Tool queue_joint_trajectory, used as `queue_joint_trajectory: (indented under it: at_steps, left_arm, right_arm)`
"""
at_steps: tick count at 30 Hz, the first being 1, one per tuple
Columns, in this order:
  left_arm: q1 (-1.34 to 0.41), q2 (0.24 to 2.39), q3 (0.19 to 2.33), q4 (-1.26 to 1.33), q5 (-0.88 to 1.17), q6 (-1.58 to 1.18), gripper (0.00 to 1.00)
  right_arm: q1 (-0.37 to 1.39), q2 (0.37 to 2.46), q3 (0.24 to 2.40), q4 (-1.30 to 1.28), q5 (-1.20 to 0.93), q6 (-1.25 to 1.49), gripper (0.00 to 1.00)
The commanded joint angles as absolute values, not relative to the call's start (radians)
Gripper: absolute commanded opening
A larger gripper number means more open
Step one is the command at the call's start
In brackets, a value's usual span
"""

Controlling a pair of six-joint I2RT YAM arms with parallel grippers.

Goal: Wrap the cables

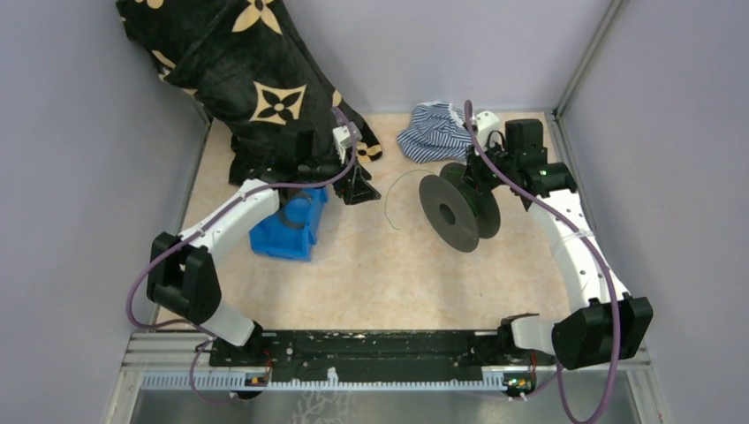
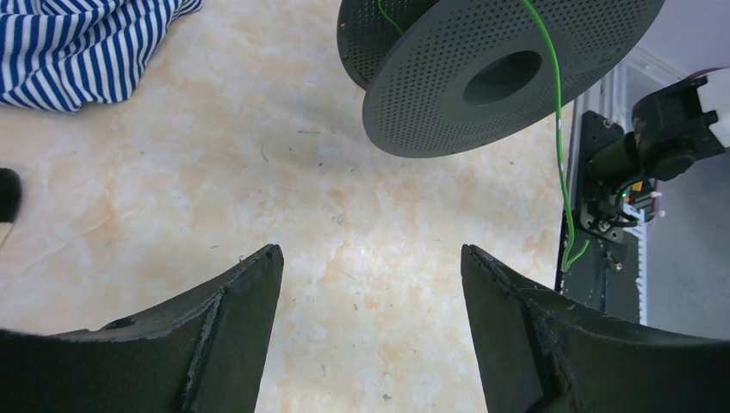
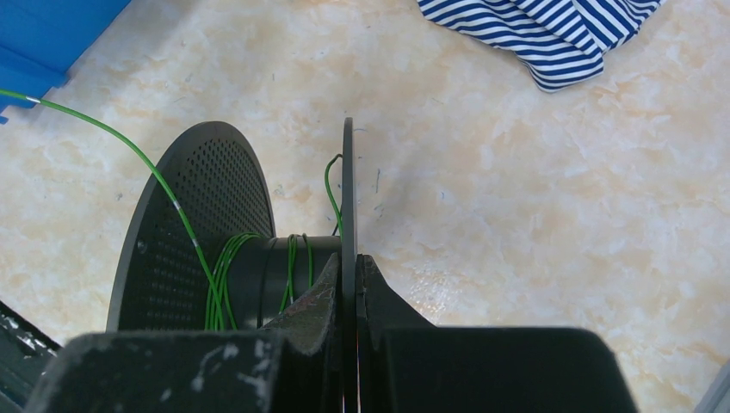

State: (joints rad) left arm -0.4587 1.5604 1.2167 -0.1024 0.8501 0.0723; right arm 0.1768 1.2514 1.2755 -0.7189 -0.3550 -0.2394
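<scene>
The cable (image 1: 392,200) is a thin green wire. A few turns lie on the hub of a black perforated spool (image 1: 459,212), and a loose end arcs out to the left above the table. My right gripper (image 3: 349,262) is shut on the spool's thin outer flange (image 3: 348,172), holding the spool on edge, with the wound cable (image 3: 219,275) beside the fingers. My left gripper (image 2: 370,254) hangs open over bare tabletop with nothing between its fingers. It faces the spool (image 2: 482,77), and the cable (image 2: 555,112) crosses the spool's face. From above, the left gripper (image 1: 358,188) is left of the loose end.
A blue bin (image 1: 291,225) sits under the left arm. A striped cloth (image 1: 435,131) lies at the back centre, and a black patterned cloth (image 1: 256,79) drapes over the back left corner. Grey walls close in the table on three sides.
</scene>
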Motion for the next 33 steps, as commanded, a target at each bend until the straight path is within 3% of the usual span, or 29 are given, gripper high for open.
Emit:
queue_joint_trajectory:
  at_steps: [1, 11, 21, 29, 33]
  left_arm:
    - [-0.463, 1.504, 1.286, -0.226, 0.821, 0.187, 0.80]
    - [-0.466, 1.469, 1.291, -0.312, 1.022, 0.189, 0.77]
    - [-0.575, 1.534, 1.303, -0.235, 0.960, 0.112, 0.65]
    - [-0.587, 1.570, 1.300, -0.192, 0.946, 0.081, 0.40]
    - [-0.588, 1.575, 1.295, -0.188, 0.945, 0.092, 0.16]
  right_arm:
    - [0.186, 1.242, 1.307, -0.643, -0.359, -0.226, 0.00]
    - [0.186, 1.242, 1.314, -0.637, -0.358, -0.214, 0.00]
    - [0.185, 1.230, 1.311, -0.641, -0.366, -0.207, 0.00]
    - [0.186, 1.208, 1.304, -0.650, -0.367, -0.206, 0.00]
    - [0.186, 1.202, 1.303, -0.649, -0.362, -0.206, 0.00]
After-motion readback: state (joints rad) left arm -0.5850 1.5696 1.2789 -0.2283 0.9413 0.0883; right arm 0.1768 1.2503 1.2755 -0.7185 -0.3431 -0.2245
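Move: Some 7 cm back, 5 cm to the right of and 3 cm below the open left hand hangs the cable's free end. It comes off the upright spool, whose middle lies about 18 cm right, 5 cm back and 7 cm below that hand. The striped cloth is some 22 cm ahead and 16 cm right, down on the table. From the right hand, the cable end is about 17 cm left, 9 cm back and 4 cm lower. Drawing back about 6 cm towards the free cable end, the left hand first rises some 3 cm, then swings about 4 cm right and sinks again, turning some 10 degrees clockwise. Its fingers close from wide to about a quarter open, one on each side of the cable near its tip. The right hand stays put, still pinching the spool's right flange. ##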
